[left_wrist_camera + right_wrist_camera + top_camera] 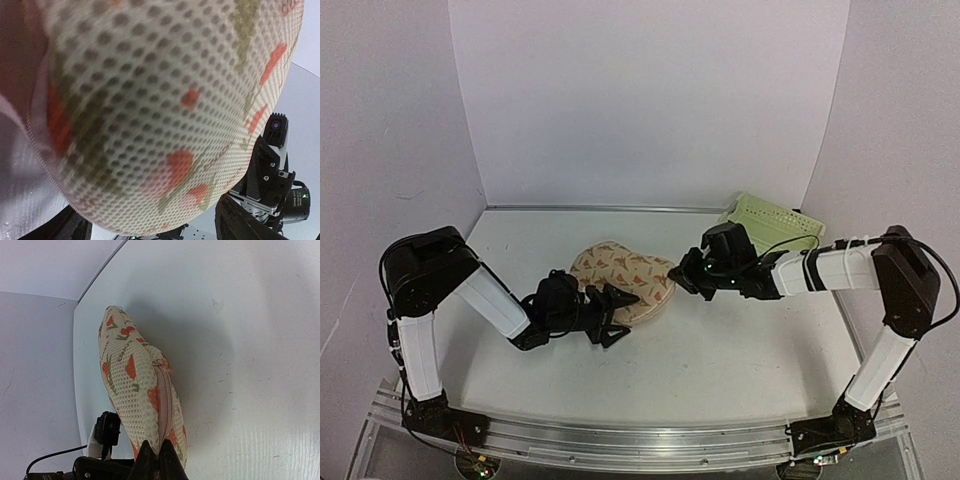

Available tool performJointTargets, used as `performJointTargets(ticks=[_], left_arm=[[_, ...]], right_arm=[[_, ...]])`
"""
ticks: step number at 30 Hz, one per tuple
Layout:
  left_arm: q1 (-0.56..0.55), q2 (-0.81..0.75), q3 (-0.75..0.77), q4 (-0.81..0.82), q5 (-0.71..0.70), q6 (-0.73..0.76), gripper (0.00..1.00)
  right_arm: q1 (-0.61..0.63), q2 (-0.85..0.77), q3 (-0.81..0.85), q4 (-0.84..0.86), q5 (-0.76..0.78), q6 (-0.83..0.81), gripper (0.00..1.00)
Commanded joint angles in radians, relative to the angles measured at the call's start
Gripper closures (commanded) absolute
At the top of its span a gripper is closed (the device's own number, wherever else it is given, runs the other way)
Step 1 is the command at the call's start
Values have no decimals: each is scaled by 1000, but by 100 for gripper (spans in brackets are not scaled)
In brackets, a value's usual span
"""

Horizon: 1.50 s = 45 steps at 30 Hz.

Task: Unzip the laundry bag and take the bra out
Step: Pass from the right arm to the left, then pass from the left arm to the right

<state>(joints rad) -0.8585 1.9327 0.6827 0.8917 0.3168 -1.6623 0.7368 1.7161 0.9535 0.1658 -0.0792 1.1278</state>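
The laundry bag [625, 278], beige mesh with orange-red leaf prints, lies on the white table between my two grippers. My right gripper [678, 278] is shut on its right end. In the right wrist view the fingers [159, 454] pinch the end of the pinkish zip rim [165, 407], which runs shut along its visible length. My left gripper [623, 318] is open at the bag's near-left edge. In the left wrist view the bag's mesh [165, 100] fills the frame and bulges between the two spread fingertips [240, 222]. The bra is hidden.
A pale-green plastic basket [772, 222] stands at the back right, just behind my right arm. White walls close off the table on the left, back and right. The metal rail with the arm bases [620, 440] runs along the near edge.
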Motion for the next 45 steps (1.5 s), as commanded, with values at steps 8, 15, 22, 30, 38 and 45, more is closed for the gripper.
performJointTargets(ticks=[8,15,22,30,38,45], left_arm=[[1,50,76,121,-10,-43,41],[6,29,65,127,3,-43,78],[18,16,44,126,42,-28,100],[52,2,37,125,156,45,100],[100,-12,12,121,318,156,100],[131,-45,4,61,493,258,100]], right_arm=[[9,-122,-98,115,-23,46,100],[14,-158,-155,131,-21,74,100],[24,-213,-222,136,-8,85,100],[25,-293,-251,17,-6,-7,80],[21,-405,-255,-203,76,-156,47],[-45,-397,-218,-278,27,-277,21]])
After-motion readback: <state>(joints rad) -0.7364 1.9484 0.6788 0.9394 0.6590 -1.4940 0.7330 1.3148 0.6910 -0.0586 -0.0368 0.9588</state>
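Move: The laundry bag's middle lies about 8 cm ahead of the open left gripper and roughly level with it in height, its near edge already between those fingers. The right hand still holds the bag's right corner, with the middle some 11 cm to its left, 2 cm back and 3 cm lower. The green basket stands about 11 cm ahead of the right hand, 22 cm to its right and 8 cm below. Left fingers pinch the bag's near edge while the right draws back and right about 10 cm, finally letting go. ##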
